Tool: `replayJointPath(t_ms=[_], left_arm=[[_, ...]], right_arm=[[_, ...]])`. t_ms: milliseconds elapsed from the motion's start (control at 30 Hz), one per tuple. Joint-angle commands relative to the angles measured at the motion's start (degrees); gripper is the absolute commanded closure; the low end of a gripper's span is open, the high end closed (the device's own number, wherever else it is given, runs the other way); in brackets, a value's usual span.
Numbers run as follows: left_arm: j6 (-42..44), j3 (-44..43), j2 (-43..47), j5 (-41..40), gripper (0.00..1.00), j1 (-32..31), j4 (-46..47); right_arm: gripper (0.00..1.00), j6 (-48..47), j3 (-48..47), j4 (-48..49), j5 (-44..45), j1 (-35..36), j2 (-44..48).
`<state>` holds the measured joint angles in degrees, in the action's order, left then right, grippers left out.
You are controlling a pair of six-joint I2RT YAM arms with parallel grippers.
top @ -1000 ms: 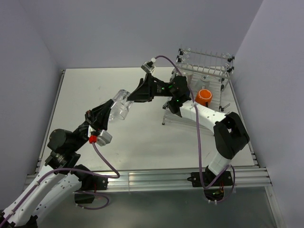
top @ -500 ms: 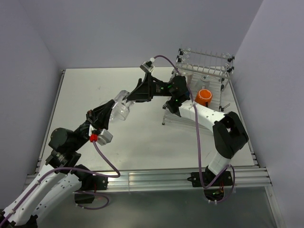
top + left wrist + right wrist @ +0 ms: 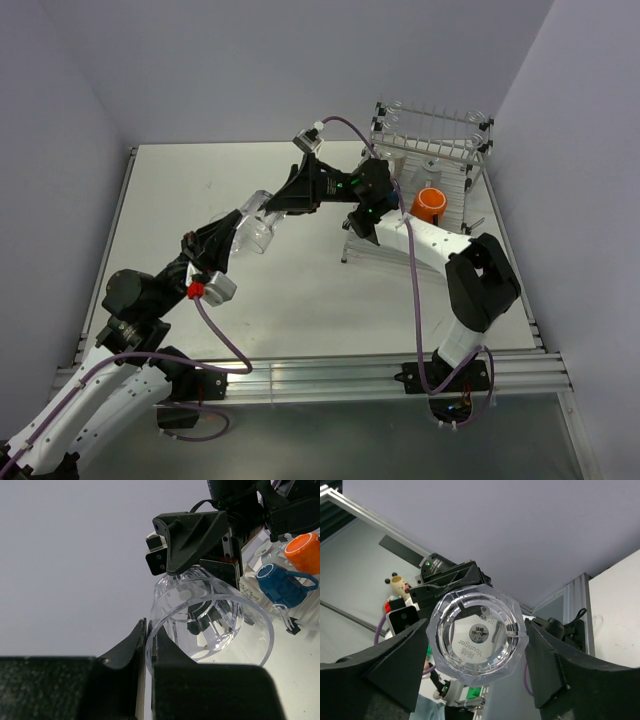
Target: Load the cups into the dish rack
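A clear glass tumbler (image 3: 256,226) hangs on its side in the air above the middle of the table. My left gripper (image 3: 238,234) is shut on its rim, one finger inside the mouth and one outside (image 3: 147,630). My right gripper (image 3: 277,205) comes from the opposite side, and its two fingers (image 3: 402,662) press against the tumbler's faceted base (image 3: 477,637). The dish rack (image 3: 472,160) stands at the back right with an orange mug (image 3: 430,204) in it. The left wrist view shows a blue mug (image 3: 280,582) beside the orange mug (image 3: 306,550).
The rack sits close to the right wall and the table's back edge. The right arm (image 3: 440,245) stretches across in front of the rack. The table's near part is bare.
The right gripper's jaws stayed around the tumbler's base. The tumbler and both arms have barely shifted.
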<state>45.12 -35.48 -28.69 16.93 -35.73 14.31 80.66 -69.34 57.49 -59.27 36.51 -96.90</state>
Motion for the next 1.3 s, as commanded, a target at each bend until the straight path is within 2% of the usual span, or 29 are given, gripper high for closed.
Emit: replayJointPath(t_ms=[0, 100, 167, 233, 333, 367, 433, 600, 667, 700, 767, 800, 833, 900, 933, 967, 1000, 1067, 1167, 1267], left_arm=[[-0.65, -1.43, 0.12, 1.09, 1.00, -0.22, 1.52], [-0.30, -1.43, 0.03, 0.74, 1.00, -0.22, 1.25], [-0.21, -1.43, 0.12, 0.91, 0.90, -0.22, 0.90], [0.31, -1.43, 0.12, 1.18, 0.75, -0.22, 0.46], [0.84, -1.34, 0.12, 1.00, 0.59, -0.31, -0.33], [0.84, -1.34, 0.12, 0.83, 0.55, -0.22, -0.42], [1.02, -1.25, 0.21, 0.48, 0.46, -0.31, -0.51], [1.19, -1.16, 0.47, -0.05, 0.30, -0.22, -0.15], [1.28, -1.25, 0.82, 0.12, 0.25, -0.22, -0.59], [1.46, -1.25, 1.35, 0.21, 0.19, -0.22, -1.12], [1.46, -1.08, 1.88, 0.12, 0.16, -0.22, -1.47], [1.46, -1.08, 2.32, -0.14, 0.16, -0.22, -1.73], [1.37, -1.16, 2.49, -0.32, 0.15, -0.22, -2.35], [1.20, -1.25, 3.02, -1.02, 0.14, -0.22, -2.96], [0.76, -1.34, 3.20, -1.46, 0.13, -0.22, -3.40], [0.32, -1.52, 3.37, -1.72, 0.12, -0.22, -3.67], [-0.21, -1.60, 3.72, -2.33, 0.11, -0.22, -4.02], [-1.00, -2.22, 4.08, -2.95, 0.10, -0.31, -6.04], [-1.09, -2.75, 4.60, -4.62, 0.01, -0.22, -9.28], [-2.49, -3.27, 4.61, -5.68, 0.01, -0.22, -11.31]], right_arm=[[0.30, -0.51, -2.73, 3.94, 0.12, 0.75, 0.31], [0.41, -0.68, -2.47, 3.85, -0.06, 0.75, 0.57], [0.49, -0.68, -2.47, 3.85, -0.15, 0.75, 0.66], [0.55, -0.86, -2.46, 3.85, -0.24, 0.75, 0.75], [0.76, -1.03, -2.29, 3.68, -0.50, 0.67, 0.93], [0.91, -1.12, -2.20, 3.50, -0.59, 0.67, 1.27], [1.00, -1.38, -1.76, 2.98, -0.85, 0.49, 1.63], [1.00, -4.10, -0.45, 0.26, -1.12, -0.91, 3.38], [1.00, -6.03, -0.09, -3.95, -1.20, -2.22, 4.35], [1.00, -8.83, -0.09, -5.97, -1.20, -2.93, 4.79], [1.00, -12.96, -0.62, -14.92, -0.86, -4.25, 6.37], [1.00, -18.03, -1.14, -18.35, -0.59, -5.74, 6.98], [1.00, -20.78, -1.84, -27.00, -0.07, -6.53, 7.95], [1.00, -31.14, -5.35, -37.05, 2.39, -8.81, 9.01], [1.00, -34.83, -6.93, -47.37, 3.79, -9.44, 10.06], [1.00, -38.70, -9.56, -52.09, 5.29, -10.14, 10.68], [1.00, -45.35, -10.45, -55.70, 8.08, -10.75, 11.29], [1.00, -52.14, -12.56, -63.18, 9.95, -12.51, 13.84], [1.00, -60.23, -15.64, -72.50, 15.31, -14.97, 16.21], [1.00, -69.10, -19.32, -81.64, 20.75, -17.70, 17.71]])
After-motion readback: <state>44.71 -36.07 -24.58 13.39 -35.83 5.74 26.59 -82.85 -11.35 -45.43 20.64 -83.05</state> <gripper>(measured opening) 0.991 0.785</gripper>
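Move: Both hands hold the clear cup, its middle some 4 cm right of the left hand and 3 cm left of the right. The dish rack's middle lies about 18 cm ahead, 28 cm right and 27 cm below the right hand; from there the blue mug is 6 cm left, the orange mug 3 cm right. From the left hand the rack is 20 cm ahead, 35 cm right; another clear cup stands 18 cm ahead, 7 cm left, 34 cm below. Left fingers open wide, releasing the rim; right hand carries the cup 15 cm right and forward towards the rack. ##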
